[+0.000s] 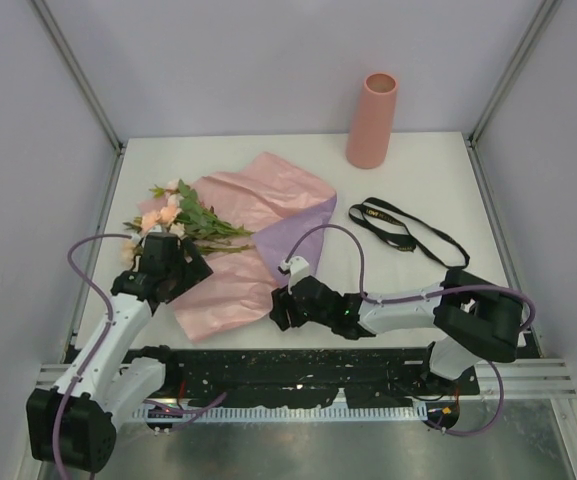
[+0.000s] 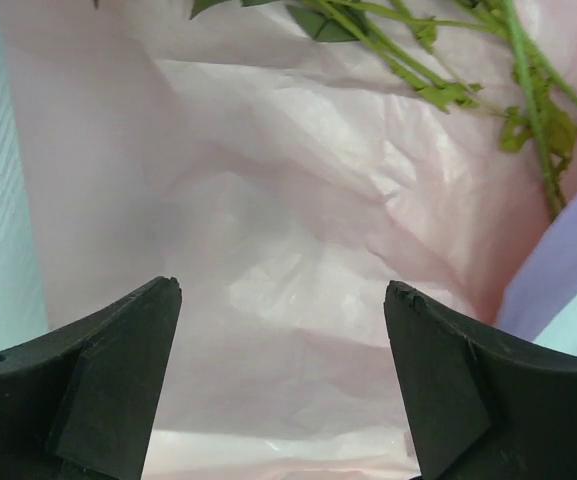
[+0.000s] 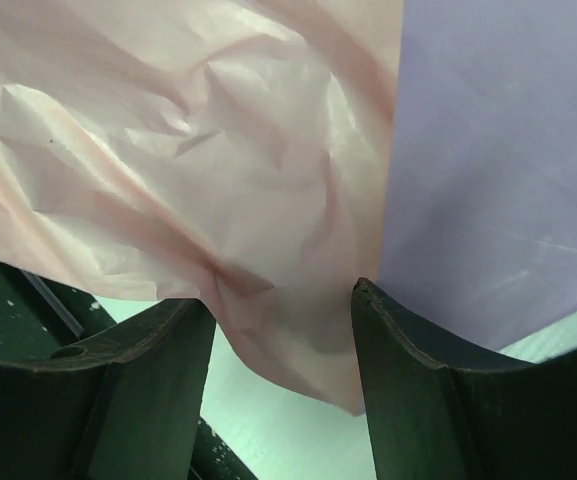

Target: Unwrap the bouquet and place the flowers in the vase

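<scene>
The bouquet lies unwrapped: its pink paper (image 1: pixel 230 272) with a purple sheet (image 1: pixel 293 240) is spread flat, and the flowers (image 1: pixel 173 215) rest on its left part, blooms to the far left. My left gripper (image 1: pixel 173 262) hovers open just near of the stems (image 2: pixel 418 65), with only pink paper (image 2: pixel 288 200) beneath my left gripper (image 2: pixel 283 290). My right gripper (image 1: pixel 280 305) is open at the paper's near corner, and in the right wrist view that pink corner (image 3: pixel 268 300) hangs loose between the fingers of my right gripper (image 3: pixel 283 295). The salmon vase (image 1: pixel 372 120) stands upright at the back right.
A loose black ribbon (image 1: pixel 403 228) lies on the white table (image 1: pixel 448 180) right of the paper. Grey walls and metal posts close in the table on three sides. The black rail (image 1: pixel 298 365) with the arm bases runs along the near edge.
</scene>
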`<state>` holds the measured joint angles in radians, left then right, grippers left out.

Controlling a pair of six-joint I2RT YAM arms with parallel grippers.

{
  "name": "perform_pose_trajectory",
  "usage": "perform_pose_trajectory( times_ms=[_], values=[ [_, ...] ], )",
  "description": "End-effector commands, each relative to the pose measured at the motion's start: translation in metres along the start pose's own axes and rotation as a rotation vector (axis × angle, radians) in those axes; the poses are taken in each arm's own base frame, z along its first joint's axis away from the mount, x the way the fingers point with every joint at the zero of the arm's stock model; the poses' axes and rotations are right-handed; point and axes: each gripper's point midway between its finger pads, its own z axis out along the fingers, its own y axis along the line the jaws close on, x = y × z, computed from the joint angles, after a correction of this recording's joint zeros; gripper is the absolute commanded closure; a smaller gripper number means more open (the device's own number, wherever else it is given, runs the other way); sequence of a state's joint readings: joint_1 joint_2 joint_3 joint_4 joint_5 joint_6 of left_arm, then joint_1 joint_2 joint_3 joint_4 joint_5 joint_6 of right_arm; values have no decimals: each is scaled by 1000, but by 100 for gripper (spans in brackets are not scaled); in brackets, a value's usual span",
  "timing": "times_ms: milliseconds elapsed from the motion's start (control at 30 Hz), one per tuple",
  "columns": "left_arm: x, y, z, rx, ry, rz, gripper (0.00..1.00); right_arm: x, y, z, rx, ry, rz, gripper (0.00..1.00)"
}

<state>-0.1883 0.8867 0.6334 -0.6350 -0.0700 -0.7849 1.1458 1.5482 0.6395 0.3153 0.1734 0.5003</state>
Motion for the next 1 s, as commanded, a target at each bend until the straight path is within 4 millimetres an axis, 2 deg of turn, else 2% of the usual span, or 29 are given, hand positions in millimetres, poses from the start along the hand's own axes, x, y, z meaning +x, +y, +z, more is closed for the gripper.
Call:
perform_pose_trajectory(
  times_ms=[0,100,233,300,333,367,400,433,567,767,867,967],
  values=[
    [5,16,8,-79,7,5,12,3,4,-4,-5,-11,36,39],
    [5,19,8,-108,25,18,12,13,4,-9,12,-5,12,39],
    [9,12,13,-87,38,9,12,9,9,-16,11,-16,9,39],
    [9,10,20,-85,26,15,13,-6,17,-21,-5,-41,14,39],
    [10,12,24,-101,33,18,13,-19,22,-27,-7,-62,12,39],
    [11,14,26,-116,39,21,13,-22,20,-30,11,-53,3,39],
    [12,16,29,-131,51,31,13,-45,25,-37,17,-107,12,38],
    [14,18,32,-146,68,35,12,-55,25,-41,39,-121,11,36],
    [28,15,36,-139,132,38,14,-100,11,-57,154,-262,0,28],
    [39,7,34,-100,134,70,15,-148,-1,-72,276,-385,-61,22],
    [41,1,29,-73,134,70,17,-165,-18,-72,363,-439,-58,16],
    [48,-2,26,-55,140,46,18,-176,-30,-54,444,-442,-89,12]
  ],
)
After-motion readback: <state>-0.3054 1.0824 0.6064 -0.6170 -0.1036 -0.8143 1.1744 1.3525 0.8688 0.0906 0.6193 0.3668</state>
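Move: The loose near-right corner of the wrapping paper is right at the right hand's fingers, about 1 cm back, 1 cm to the right and 2 cm below. From there the stem ends lie some 12 cm ahead and 7 cm left, the flowers' middle about 17 cm ahead and 20 cm left. From the left hand that corner is roughly 9 cm back, 17 cm right and 8 cm down; pink paper lies about 8 cm straight below this hand. Right draws back, then rises 15 cm and forward off the paper, opening; left sinks 5 cm towards paper. ##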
